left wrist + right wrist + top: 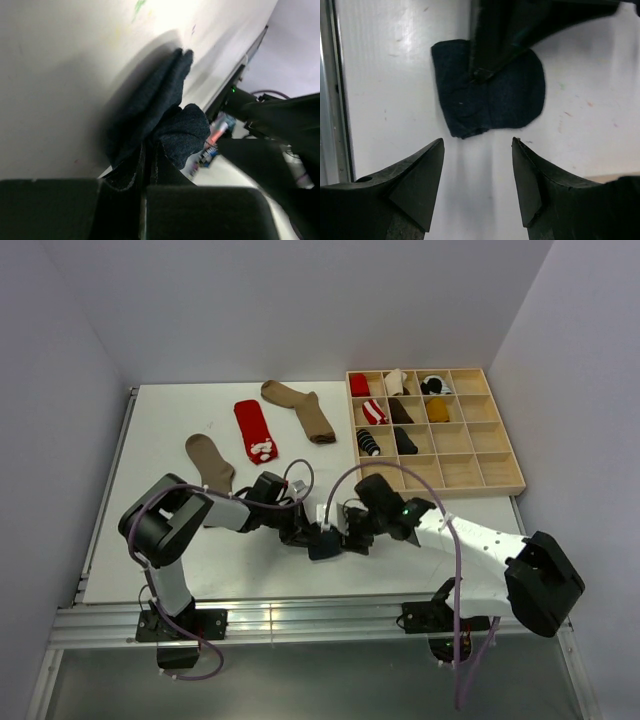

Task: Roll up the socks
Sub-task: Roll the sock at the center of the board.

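A navy sock (325, 543) lies folded into a short bundle on the white table, near the front edge between the two arms. My left gripper (150, 146) is shut on it, with dark fabric (160, 105) pinched between its fingers. In the right wrist view the bundle (490, 95) sits just beyond my right gripper (477, 142), which stands open and apart from it with bare table between its fingers. The left gripper's fingers (495, 35) press on the bundle from the far side. A red sock (256, 430) and two brown socks (300, 410) (209, 460) lie flat farther back.
A wooden compartment tray (470, 490) stands at the back right, with several rolled socks in its left cells. The two arms meet close together near the table's metal front rail (300, 615).
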Motion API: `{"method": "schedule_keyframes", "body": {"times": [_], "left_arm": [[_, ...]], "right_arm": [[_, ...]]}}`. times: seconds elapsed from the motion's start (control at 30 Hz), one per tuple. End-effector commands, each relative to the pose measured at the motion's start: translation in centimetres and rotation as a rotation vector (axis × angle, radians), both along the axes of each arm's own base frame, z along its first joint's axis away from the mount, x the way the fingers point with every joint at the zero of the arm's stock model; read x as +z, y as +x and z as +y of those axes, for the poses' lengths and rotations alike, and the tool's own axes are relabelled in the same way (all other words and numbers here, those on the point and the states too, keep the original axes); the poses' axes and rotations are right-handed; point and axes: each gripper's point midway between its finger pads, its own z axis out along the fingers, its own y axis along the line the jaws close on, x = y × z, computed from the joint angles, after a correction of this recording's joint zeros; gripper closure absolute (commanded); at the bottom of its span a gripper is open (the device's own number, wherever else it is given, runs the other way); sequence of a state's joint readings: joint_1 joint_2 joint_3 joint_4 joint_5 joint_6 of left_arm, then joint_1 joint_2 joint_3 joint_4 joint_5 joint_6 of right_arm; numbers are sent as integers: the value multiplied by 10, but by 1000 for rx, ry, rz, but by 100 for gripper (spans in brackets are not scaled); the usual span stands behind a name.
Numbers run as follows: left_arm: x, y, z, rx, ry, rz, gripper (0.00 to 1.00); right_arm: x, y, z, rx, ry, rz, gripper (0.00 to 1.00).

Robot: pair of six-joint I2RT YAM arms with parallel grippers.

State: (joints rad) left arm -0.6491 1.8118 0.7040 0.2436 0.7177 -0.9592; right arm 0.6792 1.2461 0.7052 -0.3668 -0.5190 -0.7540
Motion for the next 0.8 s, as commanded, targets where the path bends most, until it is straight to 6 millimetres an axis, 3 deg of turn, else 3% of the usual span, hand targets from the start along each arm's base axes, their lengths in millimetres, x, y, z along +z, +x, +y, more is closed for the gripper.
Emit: {"method": "schedule_keyframes", "body": {"times": [0.0, 0.23, 0.53, 0.77], "left_arm": [[-52, -48, 40, -1, 220, 252, 100], [-58, -51, 44, 3, 229, 293, 100], [-58, -46, 44, 16, 226, 299, 100], [-58, -43, 43, 28, 223, 314, 100]], "right_arm": [[-2, 4, 16, 49, -3, -221, 36], [-7, -8, 27, 111, -30, -390, 35], [-13, -42, 40, 210, -49, -357, 37], [-21, -54, 43, 248, -84, -316, 42]]}}
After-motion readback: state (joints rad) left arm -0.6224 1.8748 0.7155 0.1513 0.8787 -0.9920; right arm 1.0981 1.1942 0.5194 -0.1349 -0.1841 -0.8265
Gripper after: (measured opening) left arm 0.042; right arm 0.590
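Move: The dark sock sits in the left hand's shut fingers, with its middle about 3 cm to that hand's right and at its height. From the open right hand it lies roughly 6 cm to the left, 1 cm nearer the base and 6 cm lower. The tray's near-left corner is some 8 cm ahead of the right hand and 2 cm to its right, down on the table; the tan sock with striped cuff lies about 13 cm ahead of the left hand and 24 cm to its left. Back towards the base and down, then back and to its left, the open right hand travels about 7 cm in all and closes in on the dark sock's right-hand edge, rolling and turning some 20 degrees, fingers still spread. The left hand keeps its pinch, draws the sock back about 2.5 cm, rolls it a further 13 degrees or so about its own fingers, then holds still. ##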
